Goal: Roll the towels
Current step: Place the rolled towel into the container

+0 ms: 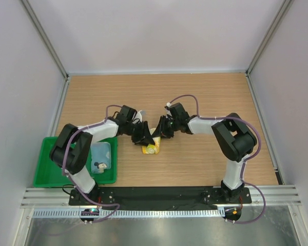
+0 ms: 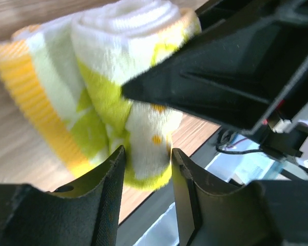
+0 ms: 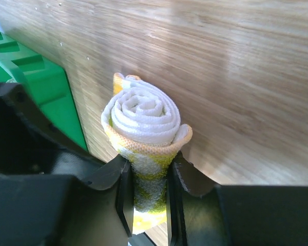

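The yellow-cream towel [image 1: 151, 147] is wound into a tight roll [image 3: 146, 115] and held just above the middle of the table. My right gripper [image 3: 148, 171] is shut on the roll's body, one finger on each side. From the other side comes my left gripper [image 2: 146, 154]. Its jaws stand apart around the roll's green-and-yellow lower end [image 2: 143, 138], barely touching it. In the top view the two grippers [image 1: 143, 136] [image 1: 160, 130] meet over the roll. The light blue towel [image 1: 103, 155] lies in the green tray.
The green plastic tray [image 1: 49, 169] sits at the table's front left, close beside the left arm, and shows as a green wall [image 3: 41, 84] in the right wrist view. Grey walls enclose the wooden table [image 1: 205, 92] on three sides.
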{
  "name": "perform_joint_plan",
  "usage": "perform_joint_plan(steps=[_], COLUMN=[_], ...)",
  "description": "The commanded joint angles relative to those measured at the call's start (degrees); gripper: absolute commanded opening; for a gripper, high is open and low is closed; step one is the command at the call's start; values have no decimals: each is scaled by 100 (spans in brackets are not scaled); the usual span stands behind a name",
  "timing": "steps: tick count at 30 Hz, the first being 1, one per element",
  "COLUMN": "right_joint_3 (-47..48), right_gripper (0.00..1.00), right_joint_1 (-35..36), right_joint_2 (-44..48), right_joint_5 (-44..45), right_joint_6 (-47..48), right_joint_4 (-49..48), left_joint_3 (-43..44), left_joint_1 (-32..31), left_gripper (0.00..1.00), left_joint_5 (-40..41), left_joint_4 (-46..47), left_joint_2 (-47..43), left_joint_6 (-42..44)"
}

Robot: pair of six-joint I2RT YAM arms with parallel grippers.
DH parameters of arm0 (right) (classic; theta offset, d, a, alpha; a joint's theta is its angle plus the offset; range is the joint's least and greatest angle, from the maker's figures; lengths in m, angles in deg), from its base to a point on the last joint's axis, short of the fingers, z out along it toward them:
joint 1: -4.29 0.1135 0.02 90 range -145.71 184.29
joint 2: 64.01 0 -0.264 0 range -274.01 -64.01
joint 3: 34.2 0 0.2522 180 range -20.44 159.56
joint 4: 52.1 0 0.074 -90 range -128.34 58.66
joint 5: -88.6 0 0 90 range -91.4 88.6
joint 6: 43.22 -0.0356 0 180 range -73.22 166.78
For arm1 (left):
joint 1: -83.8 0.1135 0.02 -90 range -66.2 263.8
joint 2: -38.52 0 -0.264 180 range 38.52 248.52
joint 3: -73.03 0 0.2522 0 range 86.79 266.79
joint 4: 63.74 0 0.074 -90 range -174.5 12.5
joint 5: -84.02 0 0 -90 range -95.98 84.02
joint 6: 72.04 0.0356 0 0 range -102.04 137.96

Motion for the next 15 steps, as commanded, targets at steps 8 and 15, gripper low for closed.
perform_joint_plan(steps=[8, 15], right_joint_3=[514, 884], right_gripper=[1, 1], right_joint_1=[-1, 95], right_joint_2=[921, 1370], right_joint_5=[158, 158], right_joint_6=[-38, -126], right_joint_4=[466, 826], left_joint_3=[1223, 1961], left_joint_1=[-23, 65], left_gripper=[42, 42], left_joint_5=[1335, 2503], left_joint_4=[-2351, -3397], left_joint_2=[-1392, -2332], left_joint_6=[891, 1163])
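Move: The rolled towel is already in the right fingers, its middle about 2 cm left of that hand and 3 cm nearer the base. From the right hand the green container lies some 42 cm left, 13 cm back and a touch lower, with the folded blue towel inside it about 30 cm left, 11 cm back. From the left hand the rolled towel's middle is about 3 cm right, 1 cm ahead and 1 cm below. Keeping its pinch on the rolled towel, the right hand lifts it nearly straight up, about 8 cm. The left hand, its fingers already open beside the roll's near end, draws away faster, some 12 cm up and then increasingly left as well, its wrist turning about 20 degrees while the fingers stay open. ##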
